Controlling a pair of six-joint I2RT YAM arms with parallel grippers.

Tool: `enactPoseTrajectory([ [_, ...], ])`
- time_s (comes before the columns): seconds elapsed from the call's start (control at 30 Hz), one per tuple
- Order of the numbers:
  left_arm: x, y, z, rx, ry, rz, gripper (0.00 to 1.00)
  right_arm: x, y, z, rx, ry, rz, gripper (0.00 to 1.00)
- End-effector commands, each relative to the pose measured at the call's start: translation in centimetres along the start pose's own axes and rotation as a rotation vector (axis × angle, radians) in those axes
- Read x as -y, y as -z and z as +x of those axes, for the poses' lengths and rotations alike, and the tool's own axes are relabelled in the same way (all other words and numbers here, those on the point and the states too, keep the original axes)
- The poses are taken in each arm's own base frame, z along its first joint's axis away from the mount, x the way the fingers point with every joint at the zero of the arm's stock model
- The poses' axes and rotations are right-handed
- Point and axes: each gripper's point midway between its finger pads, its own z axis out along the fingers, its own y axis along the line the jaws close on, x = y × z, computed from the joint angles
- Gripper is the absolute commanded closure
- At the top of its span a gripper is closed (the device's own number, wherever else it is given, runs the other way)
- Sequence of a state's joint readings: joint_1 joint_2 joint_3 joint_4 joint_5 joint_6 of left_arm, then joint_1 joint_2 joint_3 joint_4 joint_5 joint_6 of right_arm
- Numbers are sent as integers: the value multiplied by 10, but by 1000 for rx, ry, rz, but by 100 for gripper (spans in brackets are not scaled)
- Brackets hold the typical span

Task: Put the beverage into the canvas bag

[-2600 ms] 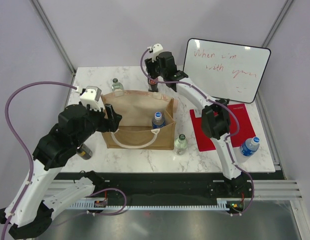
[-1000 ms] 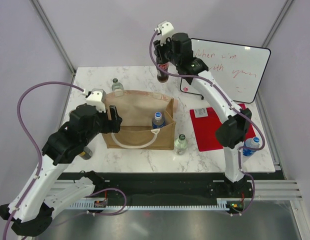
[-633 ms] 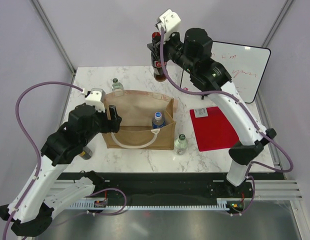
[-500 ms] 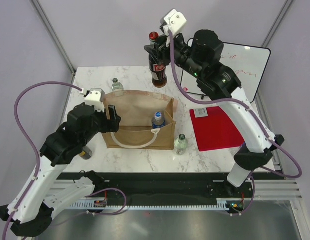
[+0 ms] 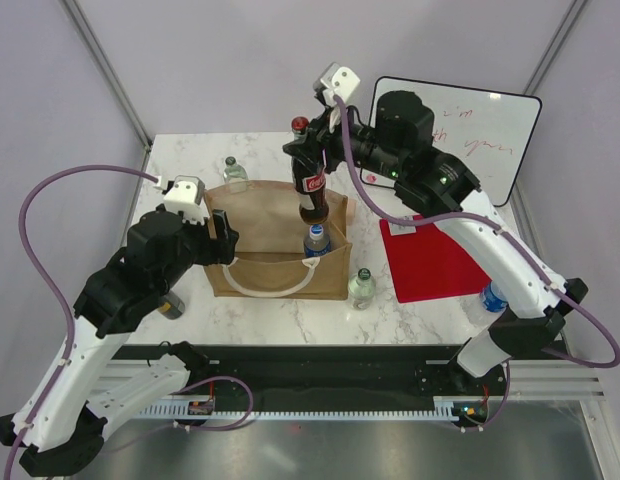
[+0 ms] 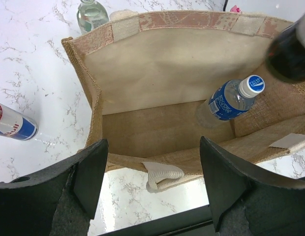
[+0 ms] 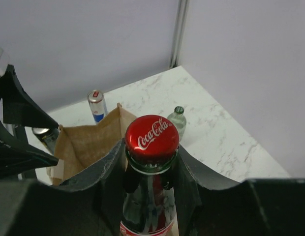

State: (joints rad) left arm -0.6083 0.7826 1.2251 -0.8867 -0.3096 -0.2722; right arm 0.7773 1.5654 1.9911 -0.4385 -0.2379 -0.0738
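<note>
A dark cola bottle (image 5: 310,185) with a red cap (image 7: 151,137) hangs upright over the right end of the tan canvas bag (image 5: 280,275). My right gripper (image 5: 308,165) (image 7: 151,160) is shut on its neck, just under the cap. The bottle's base shows as a dark blur (image 6: 290,49) above the bag's open mouth (image 6: 177,64). A blue-capped water bottle (image 6: 230,100) leans inside the bag. My left gripper (image 5: 222,228) (image 6: 155,182) is open at the bag's left end, its fingers wide on either side of the near wall and a white handle (image 6: 162,176).
A clear bottle (image 5: 362,286) stands in front of the bag's right corner and another (image 5: 231,168) behind its left corner. A can (image 6: 15,125) stands left of the bag. A red mat (image 5: 435,260), a blue-labelled bottle (image 5: 493,297) and a whiteboard (image 5: 470,130) are at the right.
My right arm lifted the cola bottle from the back of the table, swung it forward, and lowered it over the bag. The left gripper stayed at the bag's left end.
</note>
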Motion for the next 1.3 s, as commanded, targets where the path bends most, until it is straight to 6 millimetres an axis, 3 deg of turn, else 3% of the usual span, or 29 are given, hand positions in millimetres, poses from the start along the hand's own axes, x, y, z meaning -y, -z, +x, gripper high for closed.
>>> enactPoseTrajectory([
  [0.0, 0, 4, -12, 46, -11, 5, 18, -15, 19, -82, 293, 38, -53, 100],
  [0.2, -2, 5, -11, 46, -4, -5, 18, -24, 9, -65, 285, 18, -106, 100],
  [0.23, -2, 6, -11, 46, -1, -5, 18, -24, 6, -50, 269, 12, -104, 100],
  [0.3, -5, 7, -10, 46, 2, -16, 18, -22, 5, -40, 271, 11, -93, 100],
  [0.33, -6, 7, -9, 44, 1, -21, 18, -22, 3, -24, 243, 0, -90, 100],
  [0.6, -19, 10, -11, 31, -37, -91, 18, -25, 1, 14, 200, -17, -96, 100],
  [0.73, -21, 8, -9, 19, -42, -105, 18, -20, 3, 45, 140, -11, -58, 100],
  [1.03, -33, 9, -7, 14, -58, -168, 18, -24, 1, 69, 105, -12, -73, 100],
  [1.27, -36, 11, -2, -1, -50, -181, 18, -15, -15, 93, 70, 22, -46, 100],
])
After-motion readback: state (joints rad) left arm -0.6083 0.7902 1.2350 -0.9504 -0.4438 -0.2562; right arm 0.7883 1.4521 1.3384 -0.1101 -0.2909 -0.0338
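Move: The Coke bottle already hangs from the right hand, held just below its cap. The canvas bag's middle lies some 30 cm below this hand, about 8 cm to its left and 2 cm back; the blue water bottle inside stands about 29 cm below, 1 cm to the right and 2 cm back. The near green-capped bottle is about 13 cm back and 15 cm right, 32 cm below. From the left hand, the bag's middle is roughly 7 cm ahead, 14 cm right and 10 cm below. The Coke bottle is lowered into the canvas bag, base first, on the left side of the blue water bottle: the right hand sinks about 17 cm, quickly and then barely creeping, drifts slightly left and tips its fingers down some 10 degrees, keeping its grip below the cap. Meanwhile the empty, open left hand eases almost 3 cm left, away from the bag. ##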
